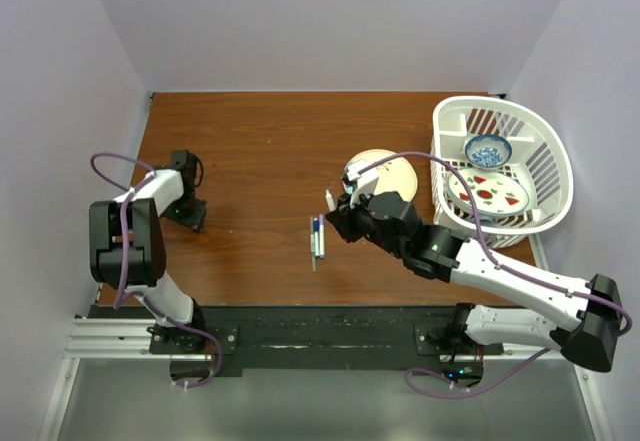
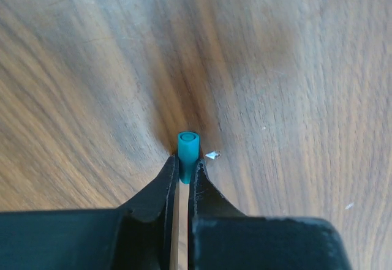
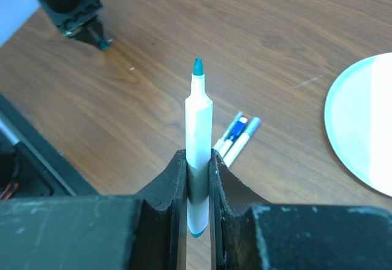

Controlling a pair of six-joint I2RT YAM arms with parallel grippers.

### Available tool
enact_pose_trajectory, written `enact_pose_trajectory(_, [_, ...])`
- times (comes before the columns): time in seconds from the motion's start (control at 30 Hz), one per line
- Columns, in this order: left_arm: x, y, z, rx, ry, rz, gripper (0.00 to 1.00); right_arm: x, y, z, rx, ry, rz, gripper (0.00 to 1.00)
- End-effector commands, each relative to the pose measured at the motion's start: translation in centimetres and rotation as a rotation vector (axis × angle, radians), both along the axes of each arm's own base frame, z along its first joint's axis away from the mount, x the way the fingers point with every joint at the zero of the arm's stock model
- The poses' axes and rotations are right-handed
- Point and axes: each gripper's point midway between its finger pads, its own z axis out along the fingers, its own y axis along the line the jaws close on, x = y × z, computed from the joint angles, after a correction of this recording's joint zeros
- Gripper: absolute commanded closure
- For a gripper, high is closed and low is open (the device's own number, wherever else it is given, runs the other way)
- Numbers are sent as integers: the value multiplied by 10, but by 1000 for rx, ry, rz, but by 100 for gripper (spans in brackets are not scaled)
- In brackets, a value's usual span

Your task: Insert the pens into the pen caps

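My left gripper (image 2: 184, 165) is shut on a small green pen cap (image 2: 188, 149), which stands with its open end facing the camera, just above the wooden table (image 2: 294, 86). In the top view this gripper (image 1: 193, 221) sits at the table's left. My right gripper (image 3: 198, 160) is shut on a white pen (image 3: 198, 123) with its green tip pointing away from the wrist. From above, that gripper (image 1: 337, 217) is near the table's middle. Three more pens (image 3: 236, 134) lie side by side on the wood, with blue at their ends (image 1: 317, 236).
A pale round plate (image 1: 388, 169) lies behind my right gripper and shows at the right edge of the right wrist view (image 3: 361, 129). A white basket (image 1: 545, 151) with a blue bowl and a patterned plate stands at the back right. A tiny white speck (image 2: 212, 155) lies beside the cap.
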Motion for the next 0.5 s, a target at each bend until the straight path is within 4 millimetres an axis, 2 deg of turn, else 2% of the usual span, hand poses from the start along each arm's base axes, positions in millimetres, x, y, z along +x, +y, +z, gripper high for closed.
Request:
enact_pose_trajectory(0.0, [14, -14, 14, -38, -145, -158, 100, -17, 13, 9, 108, 6, 98, 100])
enact_pose_trajectory(0.03, [20, -28, 19, -84, -193, -226, 100, -26, 20, 8, 129, 20, 159, 100])
enact_pose_trajectory(0.07, [29, -44, 27, -99, -245, -316, 100, -31, 21, 0, 129, 37, 185, 100])
enact_pose_trajectory(0.1, [44, -52, 46, -85, -339, -423, 100, -37, 23, -3, 140, 58, 206, 100])
enact_pose_trajectory(0.13, [49, -71, 56, -111, -383, -507, 100, -40, 27, 4, 178, 47, 233, 100])
enact_pose_trajectory(0.17, [50, -93, 65, -121, -413, -597, 100, -48, 31, 1, 183, 64, 281, 100])
enact_pose_trajectory(0.2, [58, -106, 82, -109, -483, -687, 100, -53, 32, 3, 194, 64, 304, 100])
enact_pose_trajectory(0.27, [54, -152, 98, -205, -583, -871, 100, -68, 32, 5, 217, 66, 382, 100])
enact_pose_trajectory(0.3, [63, -170, 122, -218, -720, -959, 100, -73, 32, 10, 238, 51, 406, 100])
enact_pose_trajectory(0.33, [45, -201, 126, -348, -777, -1069, 100, -79, 27, 10, 253, 42, 426, 100])
enact_pose_trajectory(0.37, [39, -216, 145, -387, -875, -1137, 100, -83, 25, 12, 265, 39, 439, 100])
enact_pose_trajectory(0.4, [42, -232, 169, -407, -1018, -1203, 100, -84, 23, 12, 276, 39, 434, 100])
enact_pose_trajectory(0.43, [22, -252, 174, -487, -1052, -1283, 100, -84, 19, 15, 291, 28, 427, 100])
enact_pose_trajectory(0.47, [13, -262, 189, -504, -1109, -1322, 100, -88, 14, 11, 304, 25, 428, 100])
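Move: My left fingers already pinch the teal cap low over the table. The uncapped pen I hold in my right hand is about 33 cm to their right, 6 cm nearer me and some 24 cm higher. From my right hand, the cap is roughly 33 cm left, 7 cm farther out and 22 cm down. Three lying pens sit about 5 cm ahead of that hand and 4 cm left, the plate 22 cm ahead and 14 cm right, both some 22 cm lower. I sweep my left hand about 20 cm to the right and some 12 cm up towards the pen, gathering speed and keeping the cap pinched. Its wrist swings clockwise so the fingers go from pointing down to slanting forward and right. Meanwhile my right hand keeps its grip on the pen, draws back about 7 cm and turns roughly 20 degrees counter-clockwise. ##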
